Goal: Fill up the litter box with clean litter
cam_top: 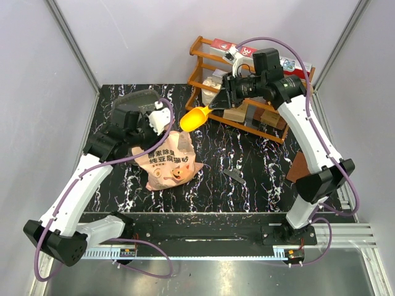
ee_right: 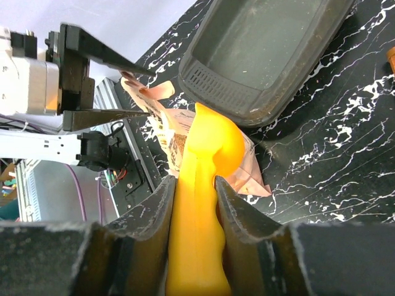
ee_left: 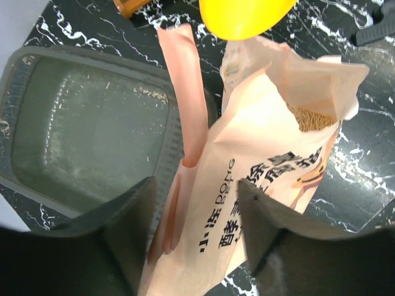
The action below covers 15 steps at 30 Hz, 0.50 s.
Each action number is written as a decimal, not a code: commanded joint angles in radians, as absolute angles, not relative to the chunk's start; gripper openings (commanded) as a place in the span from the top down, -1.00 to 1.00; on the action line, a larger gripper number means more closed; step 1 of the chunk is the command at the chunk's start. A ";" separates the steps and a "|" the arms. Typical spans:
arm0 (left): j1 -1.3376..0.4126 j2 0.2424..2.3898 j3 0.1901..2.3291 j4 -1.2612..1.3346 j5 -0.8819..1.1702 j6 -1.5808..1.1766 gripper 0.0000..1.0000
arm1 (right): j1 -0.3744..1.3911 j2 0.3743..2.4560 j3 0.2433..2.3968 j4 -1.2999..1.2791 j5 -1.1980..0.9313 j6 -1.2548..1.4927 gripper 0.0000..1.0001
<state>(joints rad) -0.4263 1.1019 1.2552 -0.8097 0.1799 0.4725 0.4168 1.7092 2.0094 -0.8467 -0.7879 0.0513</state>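
Note:
The litter box (ee_left: pixel 86 129), a shallow dark grey tray, lies at the back left of the table (cam_top: pixel 133 98), and its floor looks bare. The pink bag (cam_top: pixel 166 161) stands beside it with its top torn open. Clean litter (ee_left: pixel 311 117) shows as beige granules inside the mouth. My left gripper (ee_left: pixel 197 185) is open, its jaws set either side of the bag's upper edge. My right gripper (ee_right: pixel 194 180) is shut on the handle of the yellow scoop (ee_right: pixel 207 160). The scoop's bowl (cam_top: pixel 195 118) hovers just above the bag's opening.
A wooden rack (cam_top: pixel 247 80) with boxes stands at the back right, close behind the right wrist. A small dark object (cam_top: pixel 233 176) lies on the black marbled table right of the bag. A brown piece (cam_top: pixel 297 166) sits by the right arm. Pale walls close in both sides.

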 commanded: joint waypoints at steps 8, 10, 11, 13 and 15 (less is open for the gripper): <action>-0.419 1.078 1.261 -0.856 0.284 0.529 0.64 | 0.491 1.804 2.187 -0.982 -0.715 0.018 1.00; -0.419 1.075 1.253 -0.854 0.290 0.535 0.89 | 0.500 1.833 2.242 -1.017 -0.671 0.017 1.00; -0.420 1.077 1.255 -0.854 0.293 0.535 0.97 | 0.503 1.844 2.261 -1.029 -0.648 0.018 1.00; -0.420 1.078 1.264 -0.854 0.293 0.532 1.00 | 0.508 1.858 2.296 -1.048 -0.603 0.021 1.00; -0.420 1.077 1.278 -0.851 0.290 0.520 1.00 | 0.508 1.862 2.310 -1.058 -0.594 0.023 1.00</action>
<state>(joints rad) -0.4236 1.0992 1.2514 -0.8528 0.2539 0.5304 0.5014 1.8587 2.2303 -1.0290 -0.6674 0.0307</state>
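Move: The litter bag's near upper edge stands between the left hand's open fingers, about 1 cm back, 1 cm right and 1 cm below. From that hand the bag's mouth lies some 7 cm right, 2 cm back and 5 cm down; the litter box about 7 cm ahead, 6 cm left and 20 cm below. From the right hand, already holding the yellow scoop, the mouth is roughly 13 cm left, 8 cm back and 16 cm below. Left fingers close, pinching the bag's upper edge; right hand brings the scoop about 3 cm left and down, mouthwards. ##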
